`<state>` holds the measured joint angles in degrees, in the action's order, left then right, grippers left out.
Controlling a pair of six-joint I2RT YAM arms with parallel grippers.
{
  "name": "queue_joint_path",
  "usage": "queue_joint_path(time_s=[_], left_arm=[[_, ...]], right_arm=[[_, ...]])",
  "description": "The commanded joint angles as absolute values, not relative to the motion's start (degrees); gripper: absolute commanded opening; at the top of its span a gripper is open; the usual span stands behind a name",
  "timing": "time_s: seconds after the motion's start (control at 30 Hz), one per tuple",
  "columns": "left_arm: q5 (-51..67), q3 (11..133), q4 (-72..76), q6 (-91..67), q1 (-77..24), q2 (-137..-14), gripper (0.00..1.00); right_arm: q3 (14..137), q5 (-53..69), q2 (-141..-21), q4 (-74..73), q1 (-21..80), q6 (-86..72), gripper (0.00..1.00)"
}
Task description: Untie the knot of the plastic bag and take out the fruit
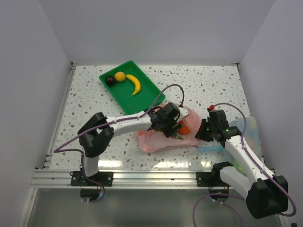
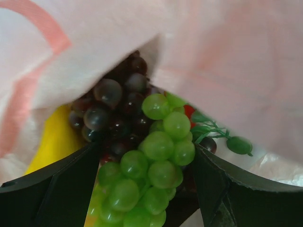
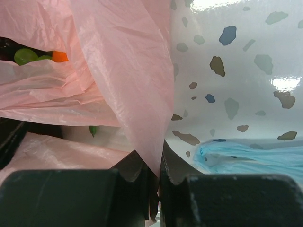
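Note:
The pink plastic bag point(image 1: 156, 141) lies on its side in the middle of the table with its mouth gaping. My left gripper point(image 1: 174, 126) reaches into that mouth. In the left wrist view its jaws point(image 2: 147, 151) stand wide open, and a bunch of green grapes point(image 2: 158, 146) fills the gap between them. Behind it lie dark purple grapes point(image 2: 113, 104) and a yellow fruit point(image 2: 54, 137). An orange fruit point(image 1: 184, 128) shows at the opening. My right gripper point(image 1: 201, 133) is shut on a fold of the bag's plastic point(image 3: 128, 71). No knot is in view.
A green tray point(image 1: 142, 99) at the back left holds a banana point(image 1: 135, 84), a round yellow fruit point(image 1: 120, 76) and a near-black round fruit point(image 1: 110, 80). A pale blue bag point(image 1: 251, 132) lies at the right, beside my right arm.

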<state>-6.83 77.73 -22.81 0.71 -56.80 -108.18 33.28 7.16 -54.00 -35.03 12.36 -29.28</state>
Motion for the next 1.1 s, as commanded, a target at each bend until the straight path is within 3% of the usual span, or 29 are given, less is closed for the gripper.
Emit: queue_joint_path(time_s=[0.0, 0.13, 0.2, 0.3, 0.4, 0.77, 0.93, 1.07], left_arm=[[-8.1, 76.9, -22.7, 1.0, -57.7, -108.9, 0.80], [-9.1, 75.7, -21.4, 0.4, -57.8, -108.1, 0.67], [-9.1, 75.8, -21.4, 0.4, -57.8, -107.1, 0.46], [-9.2, 75.8, -21.5, 0.4, -57.8, -105.0, 0.31], [-8.6, 76.1, -21.9, 0.4, -57.8, -102.3, 0.24], [-7.1, 80.2, -23.8, -4.3, -57.7, -88.7, 0.15], [-8.2, 79.6, -24.6, -4.8, -57.0, -88.5, 0.18], [-6.4, 78.8, -25.1, -7.1, -56.8, -91.5, 0.14]], right_arm=[[33.2, 9.1, -54.7, -33.0, 12.4, -28.7, 0.12], [33.0, 9.4, -55.0, -32.8, 12.5, -28.7, 0.12], [33.1, 9.2, -55.1, -32.8, 12.5, -28.7, 0.12], [33.2, 9.0, -55.0, -32.8, 12.5, -28.7, 0.12], [33.1, 8.9, -55.0, -32.8, 12.5, -28.9, 0.12], [33.1, 8.3, -55.3, -32.8, 12.5, -29.0, 0.12], [33.0, 8.4, -55.5, -32.3, 12.4, -29.0, 0.12], [33.4, 8.4, -55.5, -32.8, 12.5, -28.7, 0.11]])
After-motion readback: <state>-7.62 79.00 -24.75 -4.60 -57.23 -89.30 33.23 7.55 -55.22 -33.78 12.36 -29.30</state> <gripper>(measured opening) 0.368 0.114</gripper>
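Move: The green grapes already lie between the left hand's open fingers, their middle about 2 cm to its left, level fore and aft, and 1 cm lower. The dark grapes sit some 4 cm ahead and 1 cm left, the orange 1 cm ahead and 4 cm right, the yellow fruit 4 cm ahead and 6 cm left, the leafy sprig 3 cm back and 2 cm right. From the right hand the green grapes lie roughly 12 cm left and 4 cm ahead. The green grapes are pinched in the open bag as the left fingers settle about 1 cm lower and close, stopping partway on the bunch. The left hand then draws them up and out, ending about 15 cm above where it began, its fingers tilting some 20 degrees outward to the right, while the right hand stays put and keeps its pinch on the bag's edge. ##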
